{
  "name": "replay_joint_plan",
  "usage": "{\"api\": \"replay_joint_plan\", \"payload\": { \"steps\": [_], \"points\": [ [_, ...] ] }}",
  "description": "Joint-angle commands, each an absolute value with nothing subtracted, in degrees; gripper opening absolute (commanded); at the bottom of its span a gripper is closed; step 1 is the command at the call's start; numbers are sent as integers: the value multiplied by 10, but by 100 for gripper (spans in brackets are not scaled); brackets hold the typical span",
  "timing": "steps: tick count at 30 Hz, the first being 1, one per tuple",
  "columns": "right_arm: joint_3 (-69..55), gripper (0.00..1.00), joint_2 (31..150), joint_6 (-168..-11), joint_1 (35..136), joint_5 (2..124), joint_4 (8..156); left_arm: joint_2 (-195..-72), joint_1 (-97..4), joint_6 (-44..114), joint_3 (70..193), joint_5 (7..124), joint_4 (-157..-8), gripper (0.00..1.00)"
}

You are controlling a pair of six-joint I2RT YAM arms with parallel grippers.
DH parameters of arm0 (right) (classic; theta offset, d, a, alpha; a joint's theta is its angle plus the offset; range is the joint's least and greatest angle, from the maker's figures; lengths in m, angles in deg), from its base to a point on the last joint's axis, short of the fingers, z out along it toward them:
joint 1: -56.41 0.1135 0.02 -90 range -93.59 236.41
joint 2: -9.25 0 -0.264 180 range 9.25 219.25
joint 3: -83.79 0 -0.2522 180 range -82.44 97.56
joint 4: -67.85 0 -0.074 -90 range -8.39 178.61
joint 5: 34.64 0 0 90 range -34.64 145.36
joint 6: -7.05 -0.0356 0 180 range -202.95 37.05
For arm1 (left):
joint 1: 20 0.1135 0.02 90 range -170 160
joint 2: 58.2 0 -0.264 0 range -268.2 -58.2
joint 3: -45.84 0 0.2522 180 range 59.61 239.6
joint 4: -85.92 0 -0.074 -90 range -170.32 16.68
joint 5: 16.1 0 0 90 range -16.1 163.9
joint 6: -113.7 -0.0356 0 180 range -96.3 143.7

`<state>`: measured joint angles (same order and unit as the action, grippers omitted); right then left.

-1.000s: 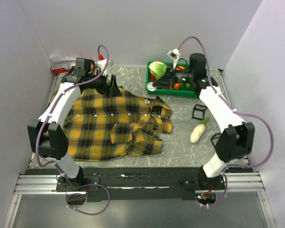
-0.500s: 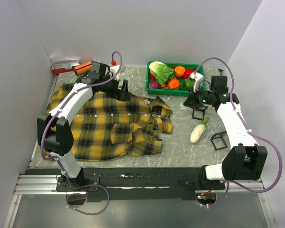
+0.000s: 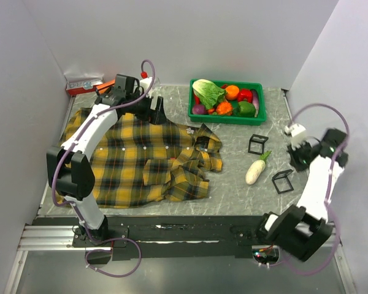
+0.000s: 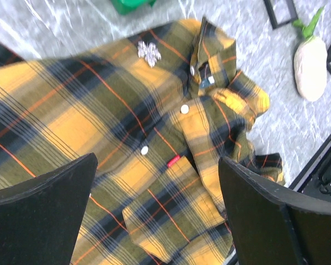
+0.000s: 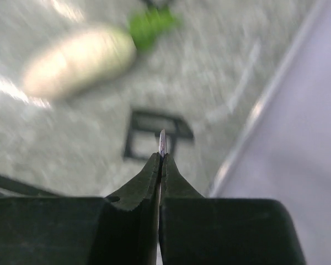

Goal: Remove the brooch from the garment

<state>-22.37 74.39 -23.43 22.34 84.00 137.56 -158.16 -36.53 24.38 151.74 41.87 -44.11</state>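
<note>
The garment (image 3: pixel 129 165), a yellow-and-black plaid shirt, lies spread on the left half of the table. The brooch (image 4: pixel 149 52), a small silvery flower, is pinned near the collar and shows as a pale speck (image 3: pixel 189 130) in the top view. My left gripper (image 3: pixel 156 113) hovers open above the shirt's far edge. In the left wrist view its jaws (image 4: pixel 157 160) frame the chest pocket and hold nothing. My right gripper (image 3: pixel 297 154) hangs at the far right, away from the shirt. Its tips (image 5: pixel 161 154) are shut, and a thin pale sliver pokes out between them.
A white radish (image 3: pixel 256 170) lies right of the shirt between two black wire cubes (image 3: pixel 256 144) (image 3: pixel 282 182). A green basket (image 3: pixel 260 113) of vegetables stands at the back. A red-and-white box (image 3: pixel 86 84) sits in the back left corner. Walls close in on both sides.
The right arm has swung from the green basket out to the right side of the table, staying shut. The left gripper shifted slightly right along the shirt's far edge, still open.
</note>
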Motion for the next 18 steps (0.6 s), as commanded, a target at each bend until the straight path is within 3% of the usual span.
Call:
{"api": "replay_joint_plan", "payload": {
  "steps": [1, 5, 8, 14, 18],
  "points": [
    [-253, 0, 707, -96, 146, 806, 1453, -1587, -365, 251, 1552, 417, -455, 98],
    [-279, 0, 699, -80, 121, 805, 1452, -1592, -365, 244, 1561, 424, -447, 97],
    [-252, 0, 692, -120, 144, 876, 1451, -1598, -365, 247, 1559, 421, -447, 97],
    [-219, 0, 709, -229, 366, 895, 1372, -1604, -365, 250, 1549, 416, -449, 97],
    [-215, 0, 766, -244, 441, 844, 1284, -1609, -365, 244, 1554, 423, -446, 97]
  ]
}}
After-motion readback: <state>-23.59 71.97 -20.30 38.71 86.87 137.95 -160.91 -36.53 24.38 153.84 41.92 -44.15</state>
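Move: The held round brooch is at the tips of the right hand; the white radish lies some 12 cm to the left of that hand, about 2 cm farther out and 15 cm below. The near black stand is roughly 3 cm back and 2 cm left of the hand, the far black stand some 13 cm ahead and 10 cm left, both about as low as the radish. From the left hand the radish is about 14 cm back, 38 cm right and 20 cm down. The round brooch stays pinched edge-on in the shut right fingers, carried first about 5 cm back, a little right and slightly down; then the hand reverses and sweeps fast to the left, some 11 cm, and forward about 7, rising some 3 cm towards the leafy end of the radish, while turning about 25 degrees counter-clockwise. ##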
